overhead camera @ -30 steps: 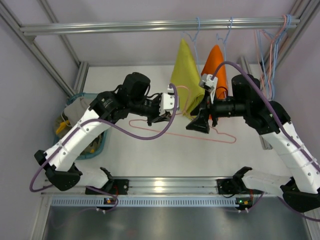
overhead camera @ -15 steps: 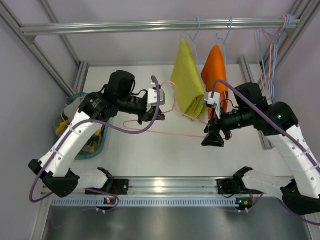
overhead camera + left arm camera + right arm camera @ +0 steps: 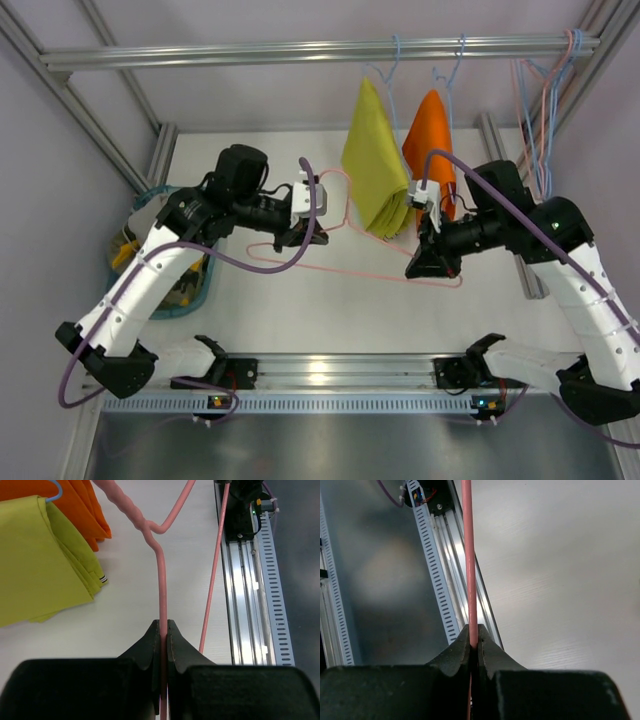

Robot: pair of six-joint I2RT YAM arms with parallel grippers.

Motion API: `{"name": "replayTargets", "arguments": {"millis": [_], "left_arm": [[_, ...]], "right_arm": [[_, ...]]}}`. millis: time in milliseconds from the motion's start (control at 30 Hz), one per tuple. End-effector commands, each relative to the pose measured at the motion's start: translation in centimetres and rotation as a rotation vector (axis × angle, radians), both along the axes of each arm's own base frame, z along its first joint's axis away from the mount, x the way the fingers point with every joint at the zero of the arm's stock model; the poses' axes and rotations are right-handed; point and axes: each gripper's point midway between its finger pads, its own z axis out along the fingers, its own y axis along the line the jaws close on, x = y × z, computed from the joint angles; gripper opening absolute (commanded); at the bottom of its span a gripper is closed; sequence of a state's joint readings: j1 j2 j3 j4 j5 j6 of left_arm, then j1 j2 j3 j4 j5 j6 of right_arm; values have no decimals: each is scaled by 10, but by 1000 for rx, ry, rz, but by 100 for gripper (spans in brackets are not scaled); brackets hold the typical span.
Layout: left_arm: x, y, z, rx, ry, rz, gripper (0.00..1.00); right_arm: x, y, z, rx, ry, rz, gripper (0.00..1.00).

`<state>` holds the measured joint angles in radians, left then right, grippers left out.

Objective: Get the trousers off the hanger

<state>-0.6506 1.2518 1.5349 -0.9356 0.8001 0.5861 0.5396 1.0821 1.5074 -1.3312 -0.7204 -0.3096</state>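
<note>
A bare pink hanger is held above the white table between both arms. My left gripper is shut on its wire below the twisted neck; the left wrist view shows the jaws pinching the pink hanger. My right gripper is shut on the hanger's right end, and in the right wrist view the pink hanger runs straight out of the closed gripper. A pale grey cloth, probably the grey trousers, lies in the blue basket, mostly hidden by my left arm.
A yellow cloth and an orange cloth hang on blue hangers from the top rail. Several empty hangers hang at the far right. An aluminium rail runs along the near edge.
My left arm drew the pink hanger to the left. My right gripper, open before, swung to the hanger's right end and shut on it.
</note>
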Motion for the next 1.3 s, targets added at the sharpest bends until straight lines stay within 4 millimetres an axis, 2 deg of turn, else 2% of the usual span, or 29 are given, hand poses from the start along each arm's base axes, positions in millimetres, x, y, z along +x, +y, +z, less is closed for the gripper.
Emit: {"name": "replayTargets", "arguments": {"millis": [0, 67, 200, 233, 333, 367, 400, 500, 533, 600, 633, 700, 767, 867, 933, 967, 1033, 1133, 1200, 1267], "left_arm": [[-1, -1, 20, -60, -84, -16, 3], [3, -1, 24, -67, -74, 18, 8], [9, 1, 29, -91, -4, 109, 32], [9, 2, 30, -98, 8, 125, 42], [13, 7, 44, -162, 14, 191, 52], [13, 10, 52, -191, 30, 224, 54], [14, 10, 72, -254, -10, 235, 57], [20, 20, 110, -377, -7, 332, 66], [24, 22, 130, -439, -37, 353, 68], [32, 29, 152, -518, 1, 428, 75], [34, 33, 169, -578, 15, 453, 78], [42, 38, 181, -625, 29, 498, 96], [48, 40, 192, -663, 45, 523, 98], [58, 37, 196, -675, 68, 540, 99], [67, 33, 191, -667, 91, 554, 99], [74, 29, 183, -652, 112, 560, 99], [78, 26, 178, -640, 120, 558, 99], [86, 22, 167, -620, 141, 566, 99], [90, 20, 162, -611, 148, 571, 99], [92, 18, 159, -605, 147, 565, 99]], "right_arm": [[4, 4, 19, 63, -20, -8, 0], [4, 4, 22, 79, -14, -11, 0], [7, -2, 23, 103, -21, -49, 0], [7, -2, 24, 113, -25, -58, 0], [7, -5, 23, 132, -32, -90, 0], [5, -7, 24, 139, -42, -101, 0], [5, -8, 22, 139, -36, -112, 0], [3, -14, 24, 153, -57, -151, 0], [2, -15, 26, 162, -65, -167, 0], [-3, -21, 34, 187, -131, -196, 0], [-10, -25, 39, 203, -169, -203, 0], [-8, -38, 39, 178, -219, -269, 0], [-13, -51, 43, 163, -290, -313, 0], [-23, -65, 50, 168, -352, -386, 0], [-27, -76, 55, 179, -391, -477, 0], [-26, -95, 61, 170, -452, -630, 0], [-24, -103, 65, 172, -468, -713, 0], [-29, -127, 82, 176, -548, -919, 0], [-31, -150, 92, 150, -613, -1112, 0], [-35, -166, 98, 153, -640, -1247, 0]]}}
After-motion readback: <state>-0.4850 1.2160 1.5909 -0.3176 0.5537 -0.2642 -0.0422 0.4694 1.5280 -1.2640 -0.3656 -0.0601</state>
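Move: The left fingers still grip the pink hanger near its hook; the yellow trousers on their blue hanger lie about 12 cm ahead and 9 cm to this hand's right, somewhat lower, with the orange trousers some 8 cm to the right of them. The right hand grips the same hanger's long bar; the spare hangers at the rod's right end are roughly 20 cm ahead, 18 cm to its right and a little higher, and the orange trousers about 16 cm straight ahead, slightly below. Up and forward goes the left hand once its fingers open wide and let go of the pink hanger: it climbs some 17 cm, sinks slightly while still reaching out, and rolls its fingertips up. The right hand keeps its grip on the bar and carries the hanger about 12 cm to the right, also rising, turning clockwise and levelling its fingers. ##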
